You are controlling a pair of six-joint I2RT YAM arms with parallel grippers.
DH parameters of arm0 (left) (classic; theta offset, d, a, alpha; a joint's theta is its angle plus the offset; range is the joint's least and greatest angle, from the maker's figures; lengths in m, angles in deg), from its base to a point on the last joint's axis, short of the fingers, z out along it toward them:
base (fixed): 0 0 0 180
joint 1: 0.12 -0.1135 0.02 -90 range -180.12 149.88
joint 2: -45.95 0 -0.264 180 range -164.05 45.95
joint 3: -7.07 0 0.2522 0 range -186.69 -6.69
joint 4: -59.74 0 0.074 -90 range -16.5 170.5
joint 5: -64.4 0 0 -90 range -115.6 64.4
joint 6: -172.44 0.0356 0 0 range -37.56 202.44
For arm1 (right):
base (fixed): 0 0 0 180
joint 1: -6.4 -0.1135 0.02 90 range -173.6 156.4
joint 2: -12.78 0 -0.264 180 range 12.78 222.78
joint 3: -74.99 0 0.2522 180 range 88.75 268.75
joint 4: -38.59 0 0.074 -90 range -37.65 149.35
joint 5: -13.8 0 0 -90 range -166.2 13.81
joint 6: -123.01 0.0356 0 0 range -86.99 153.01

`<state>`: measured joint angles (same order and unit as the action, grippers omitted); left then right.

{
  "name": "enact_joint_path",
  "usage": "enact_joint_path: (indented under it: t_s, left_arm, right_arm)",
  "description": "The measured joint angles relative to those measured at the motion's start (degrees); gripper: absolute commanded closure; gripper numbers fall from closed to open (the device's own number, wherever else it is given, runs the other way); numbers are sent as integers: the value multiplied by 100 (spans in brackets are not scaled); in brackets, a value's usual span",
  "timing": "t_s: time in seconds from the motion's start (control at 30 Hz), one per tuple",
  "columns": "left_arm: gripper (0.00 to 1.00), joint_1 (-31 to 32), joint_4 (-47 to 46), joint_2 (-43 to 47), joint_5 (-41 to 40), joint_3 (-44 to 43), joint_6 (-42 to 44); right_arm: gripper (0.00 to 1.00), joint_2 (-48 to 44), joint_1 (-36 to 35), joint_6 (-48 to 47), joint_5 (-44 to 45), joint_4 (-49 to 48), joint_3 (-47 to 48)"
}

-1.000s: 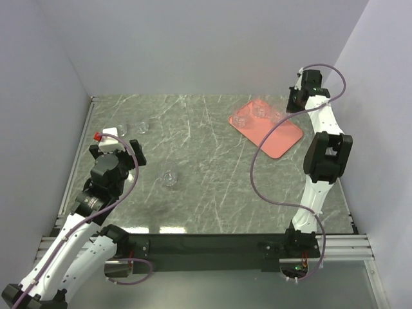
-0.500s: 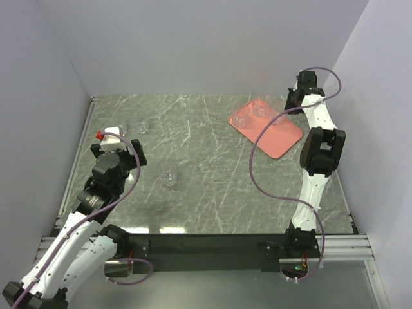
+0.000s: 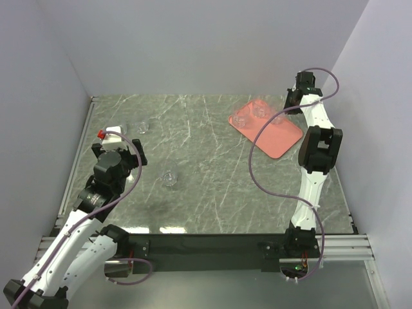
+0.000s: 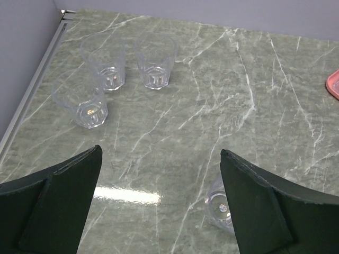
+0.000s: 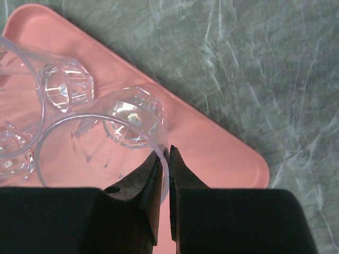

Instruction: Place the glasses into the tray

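Observation:
The salmon-pink tray (image 3: 277, 138) lies at the far right of the table. Two clear glasses (image 3: 240, 119) (image 3: 260, 111) stand on its far end. My right gripper (image 5: 165, 153) is shut on the rim of a third glass (image 5: 130, 119), held over the tray (image 5: 212, 153) beside those two (image 5: 61, 82). My left gripper (image 4: 159, 206) is open and empty, high over the table at the left. One glass (image 4: 220, 203) stands just inside its right finger. Three more glasses (image 4: 104, 63) (image 4: 155, 62) (image 4: 83, 100) stand ahead of it near the left edge.
A metal rail (image 3: 88, 129) borders the table's left edge, close to the three glasses. Grey walls enclose the left, far and right sides. The lone glass also shows mid-table in the top view (image 3: 169, 177). A purple cable (image 3: 254, 174) loops from the right arm over the tray.
The right arm has straightened toward the far wall, carrying its glass a little further over the tray. The left arm has barely moved.

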<state>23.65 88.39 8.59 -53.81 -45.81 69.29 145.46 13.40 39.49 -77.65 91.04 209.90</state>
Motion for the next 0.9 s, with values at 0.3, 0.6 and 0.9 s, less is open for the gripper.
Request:
enact_joint_path:
  t_s: [0.3,0.6,0.9]
  left_arm:
    - [1,-28,0,-37,68,0,20]
    - [1,-68,-2,-37,385,0,-31]
    - [1,-83,162,-695,1062,-122,-1128]
  right_arm:
    - [59,0,0,-37,17,-17,125]
    - [56,-610,13,-260,-44,-195,-660]
    - [55,-3421,122,-1200,-1460,-402,-3366]
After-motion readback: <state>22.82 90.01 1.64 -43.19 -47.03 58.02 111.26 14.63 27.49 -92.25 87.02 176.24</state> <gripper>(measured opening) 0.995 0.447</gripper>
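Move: The right gripper still pinches the rim of the glass standing on the tray, its middle about 4 cm left of the hand and 5 cm below; a second tray glass is 10 cm left and 4 cm ahead, a third 17 cm left and 1 cm back. For the left gripper, the lone glass is about 13 cm right, 2 cm ahead and 20 cm below; another stands 14 cm ahead, 10 cm left, equally low. Open the right fingers to nearly half so they let go of the glass rim, staying almost in place, then pull back quickly about 12 cm and up 8 cm, drifting left, away from the glass, the hand turning counter-clockwise. Late on, start the wide-open left gripper right and down, about 5 cm, towards the lone glass, tipping and rolling it slightly, right side rising. ##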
